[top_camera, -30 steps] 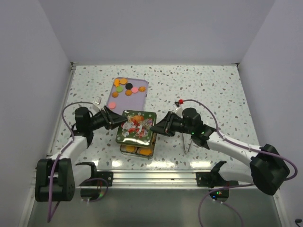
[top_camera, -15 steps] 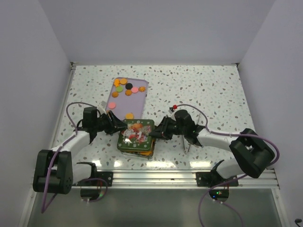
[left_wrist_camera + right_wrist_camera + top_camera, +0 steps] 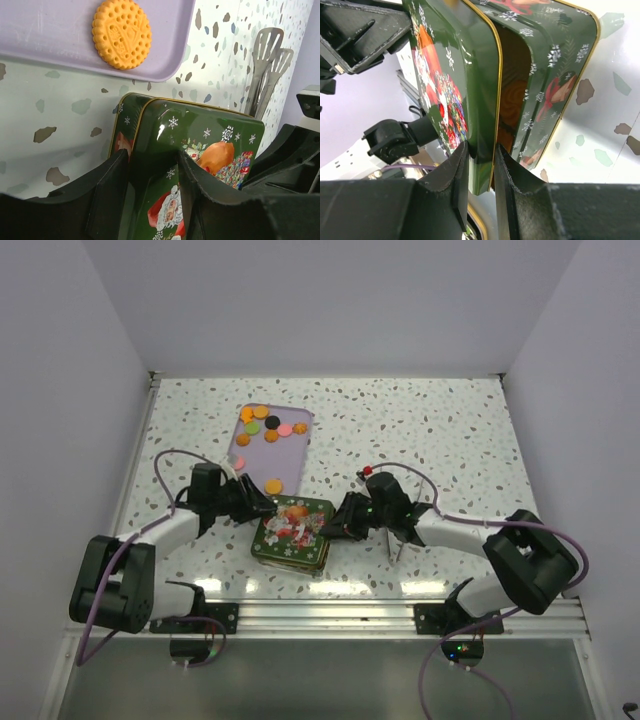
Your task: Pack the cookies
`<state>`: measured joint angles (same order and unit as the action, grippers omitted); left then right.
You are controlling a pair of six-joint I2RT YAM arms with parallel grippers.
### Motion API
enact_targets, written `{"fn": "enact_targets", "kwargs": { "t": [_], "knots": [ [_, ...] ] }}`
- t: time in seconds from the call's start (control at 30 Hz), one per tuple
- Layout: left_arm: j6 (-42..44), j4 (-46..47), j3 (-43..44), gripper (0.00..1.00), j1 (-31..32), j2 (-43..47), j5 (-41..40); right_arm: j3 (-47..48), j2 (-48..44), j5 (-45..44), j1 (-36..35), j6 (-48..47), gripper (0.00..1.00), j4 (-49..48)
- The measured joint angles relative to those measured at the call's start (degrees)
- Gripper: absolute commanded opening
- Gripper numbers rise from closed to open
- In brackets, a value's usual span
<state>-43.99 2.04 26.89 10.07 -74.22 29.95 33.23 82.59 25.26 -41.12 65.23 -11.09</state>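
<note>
A green Christmas tin lid (image 3: 292,522) hangs just over the matching tin base (image 3: 290,558) near the front of the table. My left gripper (image 3: 258,508) is shut on the lid's left edge (image 3: 200,145). My right gripper (image 3: 333,523) is shut on the lid's right rim (image 3: 450,75). A gap shows between the lid and the base (image 3: 555,60), with orange cookies (image 3: 512,100) inside the base. More cookies (image 3: 265,425) lie on the purple tray (image 3: 290,455) behind. One orange round cookie (image 3: 121,33) lies near the tray's front edge.
Metal tongs (image 3: 393,538) lie on the speckled table right of the tin, beside my right arm; the tongs (image 3: 265,65) also show past the lid in the left wrist view. White walls close in the table on three sides.
Both grippers have carried the lid down. It now covers the tin base, which showed below it a second ago.
</note>
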Motion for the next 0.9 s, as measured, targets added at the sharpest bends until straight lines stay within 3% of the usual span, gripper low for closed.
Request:
{"fn": "enact_targets", "kwargs": {
  "t": [0.27,0.3,0.43,0.63,0.9],
  "knots": [
    [0.2,-1.2,2.4,0.47,2.3,-0.7,-2.3,2.6,0.0,0.0,0.0,-2.8,0.36,6.4],
    [0.2,-1.4,3.0,0.47,2.8,-0.8,-2.7,2.9,0.0,0.0,-0.1,-3.1,0.44,7.2],
    [0.1,-1.6,5.0,0.47,4.5,-0.8,-3.1,5.5,0.0,-0.7,-0.3,-5.2,0.64,11.3],
    [0.1,-3.5,5.5,0.47,5.8,-0.8,-2.9,11.3,0.0,-3.8,0.0,-9.5,0.76,20.8],
    [0.1,-5.0,5.5,0.47,6.1,-0.8,-2.8,21.5,0.6,-9.0,0.7,-15.3,0.79,35.7]
  ]
}}
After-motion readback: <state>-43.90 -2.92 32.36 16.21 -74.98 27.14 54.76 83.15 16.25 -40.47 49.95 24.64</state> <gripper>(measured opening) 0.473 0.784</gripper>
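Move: Right at the tin's lid, the right hand still pinches its right-hand rim, the lid's middle some 7 cm to that hand's left and level fore and aft. From the left hand, whose fingers straddle the lid's far-left rim, that middle lies about 5 cm right and 5 cm back; the tin is under the lid, roughly 4 cm below. A cookie on the tray lies about 5 cm ahead of the left hand; the metal spatulas lie 15 cm to the right of the right hand. Opening wide, the right fingers let go of the lid's rim; that hand then draws up, right and forward, some 2–3 cm each way, its fingers tipping about 20 degrees steeper down. Meanwhile the left fingers, unchanged in opening and still on the lid's far-left rim, carry on about 2.5 cm to the right, pushing lid and tin along, rising about 2 cm midway and easing slightly down and back. ##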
